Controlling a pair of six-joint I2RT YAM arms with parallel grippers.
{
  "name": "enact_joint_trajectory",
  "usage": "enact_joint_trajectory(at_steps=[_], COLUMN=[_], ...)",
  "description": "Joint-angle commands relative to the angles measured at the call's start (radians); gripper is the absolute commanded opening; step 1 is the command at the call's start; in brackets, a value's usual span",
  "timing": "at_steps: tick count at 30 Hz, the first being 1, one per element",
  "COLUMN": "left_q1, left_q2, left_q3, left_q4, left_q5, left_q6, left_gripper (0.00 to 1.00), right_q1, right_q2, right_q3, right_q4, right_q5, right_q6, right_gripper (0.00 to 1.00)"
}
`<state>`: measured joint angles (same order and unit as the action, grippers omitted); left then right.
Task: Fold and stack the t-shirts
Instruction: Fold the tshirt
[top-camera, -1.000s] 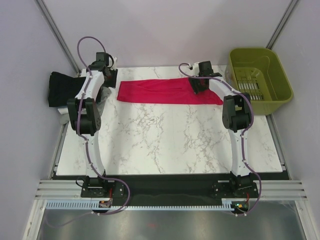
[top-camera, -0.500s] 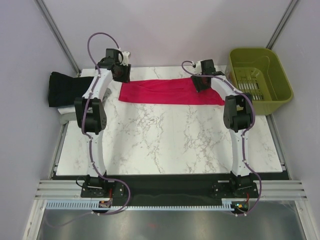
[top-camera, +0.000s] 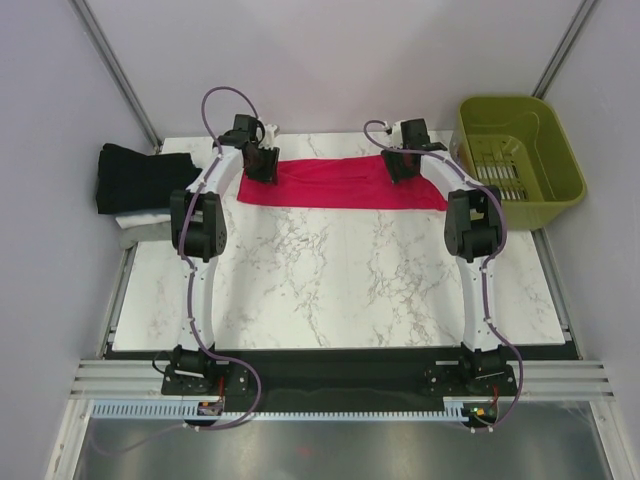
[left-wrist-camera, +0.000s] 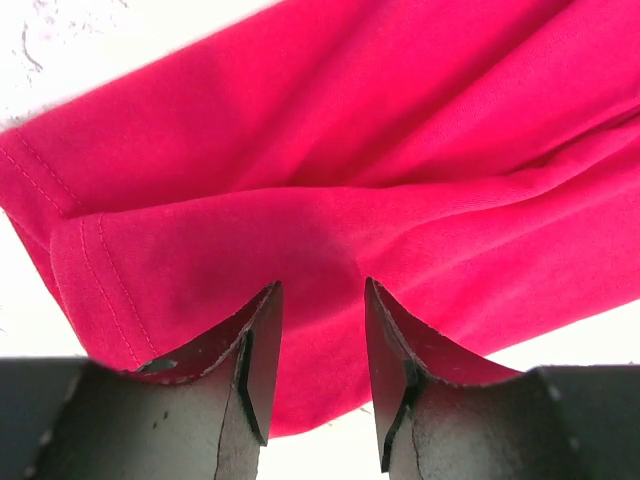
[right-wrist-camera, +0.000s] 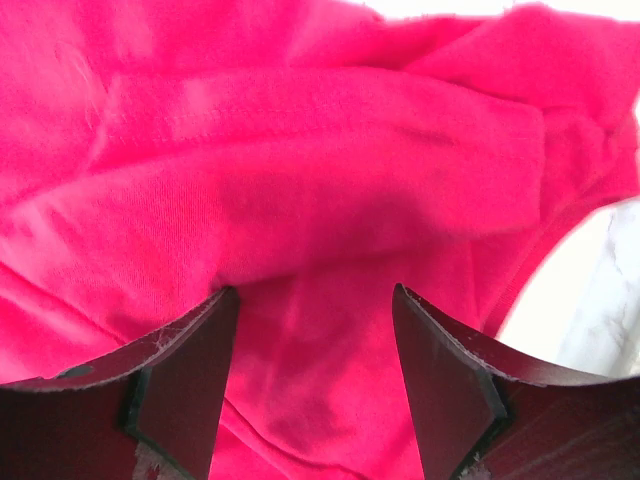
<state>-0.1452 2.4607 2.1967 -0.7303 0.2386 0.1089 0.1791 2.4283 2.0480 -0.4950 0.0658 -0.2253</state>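
The crimson-pink t-shirt (top-camera: 330, 183) lies folded into a long strip across the far part of the marble table (top-camera: 330, 280). My left gripper (top-camera: 262, 166) hangs over the strip's left end. In the left wrist view it (left-wrist-camera: 320, 300) is open, with the hemmed edge of the pink cloth (left-wrist-camera: 350, 150) below its tips. My right gripper (top-camera: 400, 165) is over the strip's right part. It (right-wrist-camera: 315, 300) is open wide just above the rumpled pink cloth (right-wrist-camera: 300, 150). A folded black t-shirt (top-camera: 135, 177) lies at the far left on top of white and grey ones (top-camera: 142, 226).
An olive-green plastic basket (top-camera: 520, 160) stands off the table's far right corner. Pale walls and slanted frame posts close in the back and sides. Both arm bases are bolted at the near edge.
My left arm has swung right, from beside the black pile to the pink shirt's left end. The right gripper has hardly moved, and the shirt lies as before.
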Motion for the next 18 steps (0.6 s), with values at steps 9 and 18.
enact_joint_trajectory(at_steps=[9,18], left_q1=[-0.014,-0.048], left_q2=[-0.115,-0.270], left_q3=[-0.172,-0.457], left_q4=[-0.103,-0.104], left_q5=[-0.096,-0.188], left_q6=[-0.014,0.015], left_gripper=[0.43,0.41], right_q1=[0.010,0.019], right_q2=[0.139,0.227], right_q3=[0.225,0.365], right_q4=[0.012,0.065], right_q5=[-0.109,-0.164], right_q6=[0.139,0.191], right_gripper=[0.72,0.73])
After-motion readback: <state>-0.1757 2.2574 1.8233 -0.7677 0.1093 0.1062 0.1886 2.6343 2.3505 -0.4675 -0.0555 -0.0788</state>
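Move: The red t-shirt lies as a wide flat strip just under both hands. Its middle is about 21 cm to the right of the left hand and 16 cm to the left of the right hand, each time about 1 cm back and 1 cm below. The folded pile stands some 28 cm to the left hand's left, 2 cm nearer; the green bin stands about 29 cm to the right hand's right, 4 cm farther out, its middle some 8 cm higher. Back towards the base, after sinking about 2 cm into the cloth, the left hand drags the t-shirt's left end some 9 cm with its half-open fingertips, drifting slightly left and tilting. Meanwhile the right hand, wide open with its fingertips staying on the cloth, pushes the right end forward and left about 7 cm, its wrist rolling some 10 degrees. ##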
